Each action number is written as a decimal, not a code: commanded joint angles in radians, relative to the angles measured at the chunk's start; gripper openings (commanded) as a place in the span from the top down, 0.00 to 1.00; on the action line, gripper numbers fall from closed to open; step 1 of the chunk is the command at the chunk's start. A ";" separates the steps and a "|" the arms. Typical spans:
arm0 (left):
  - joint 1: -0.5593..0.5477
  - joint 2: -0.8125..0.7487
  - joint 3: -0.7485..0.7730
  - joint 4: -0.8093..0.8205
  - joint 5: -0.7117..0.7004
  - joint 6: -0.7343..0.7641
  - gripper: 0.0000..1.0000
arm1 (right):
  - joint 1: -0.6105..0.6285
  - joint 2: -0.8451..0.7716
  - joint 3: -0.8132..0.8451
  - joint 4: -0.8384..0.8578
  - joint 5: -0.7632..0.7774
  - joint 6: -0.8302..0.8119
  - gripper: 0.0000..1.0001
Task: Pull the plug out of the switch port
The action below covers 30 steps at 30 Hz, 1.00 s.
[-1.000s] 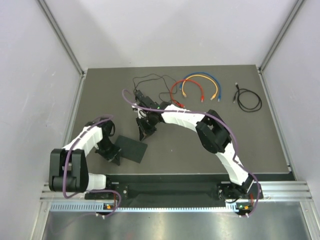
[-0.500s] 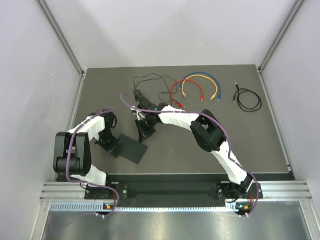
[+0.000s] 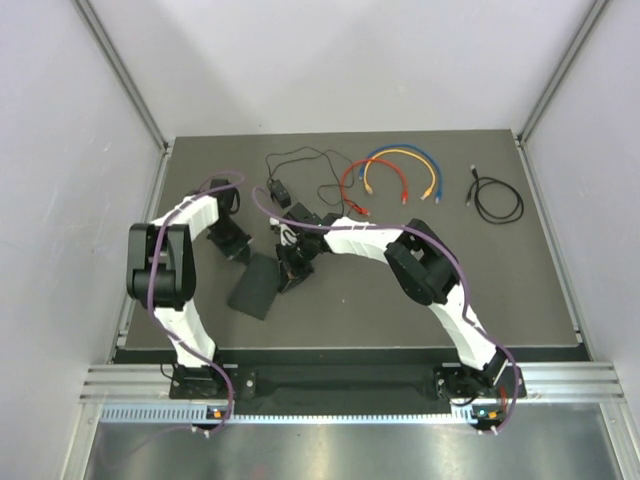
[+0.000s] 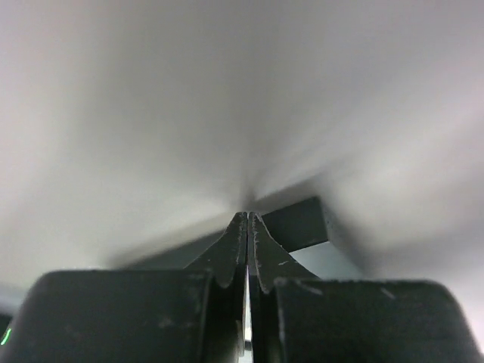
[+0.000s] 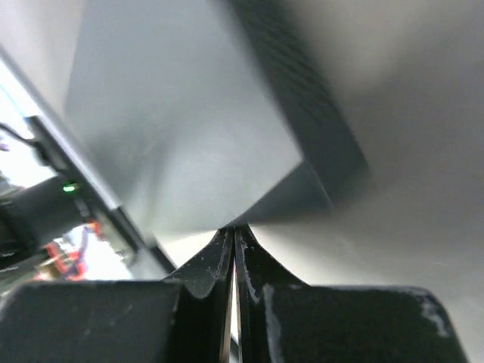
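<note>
The switch, a flat matte-black slab, lies tilted on the dark table left of centre. My left gripper is shut with nothing in it, just beyond the switch's far end. In the left wrist view its tips meet beside a corner of the switch. My right gripper is also shut on nothing and sits at the switch's right edge. In the right wrist view its tips touch the corner of the switch. No plug can be made out at the switch.
A small black power adapter with a thin black cord lies behind the grippers. Red, orange and blue patch cables lie coiled at the back, and a black cable at the back right. White walls enclose the table.
My left arm has swung from the switch's near-left side to its far end. The switch has turned to lie more lengthwise and shifted slightly. The right gripper stays at its right edge.
</note>
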 commanded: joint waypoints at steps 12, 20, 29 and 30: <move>-0.045 0.069 0.397 -0.075 0.064 0.243 1.00 | -0.018 -0.156 -0.059 0.209 -0.056 0.151 1.00; -0.030 -0.241 0.300 -0.269 -0.169 0.070 1.00 | -0.050 -0.227 -0.101 0.035 0.095 -0.024 1.00; 0.002 -0.476 -0.087 -0.398 -0.246 -0.125 1.00 | -0.118 -0.049 0.179 -0.144 0.189 -0.253 0.99; 0.002 -0.477 -0.108 -0.389 -0.222 -0.130 1.00 | -0.119 -0.037 0.217 -0.150 0.191 -0.257 0.99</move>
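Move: The switch lies flat between my closed grippers. Its middle is about 6 cm back and 2 cm right of my left hand, whose fingertips are at its far end, and about 6 cm to the left of my right hand, level with it fore and aft, by its right long side; it sits about 1 cm below both. The power adapter stands some 23 cm straight ahead of my right hand, the red cable's near plugs about 19 cm ahead and 18 cm right of it. I sweep my left hand forward and right past the switch's far end, about 10 cm out, fingers shut, to swing the switch round clockwise; then I lift away and loop back leftward, ending high, behind my start. My right hand comes off the switch's right side: it nudges left while rising about 5 cm, swings back right, then runs forward towards the adapter, the wrist tilting the fingertips outward. ##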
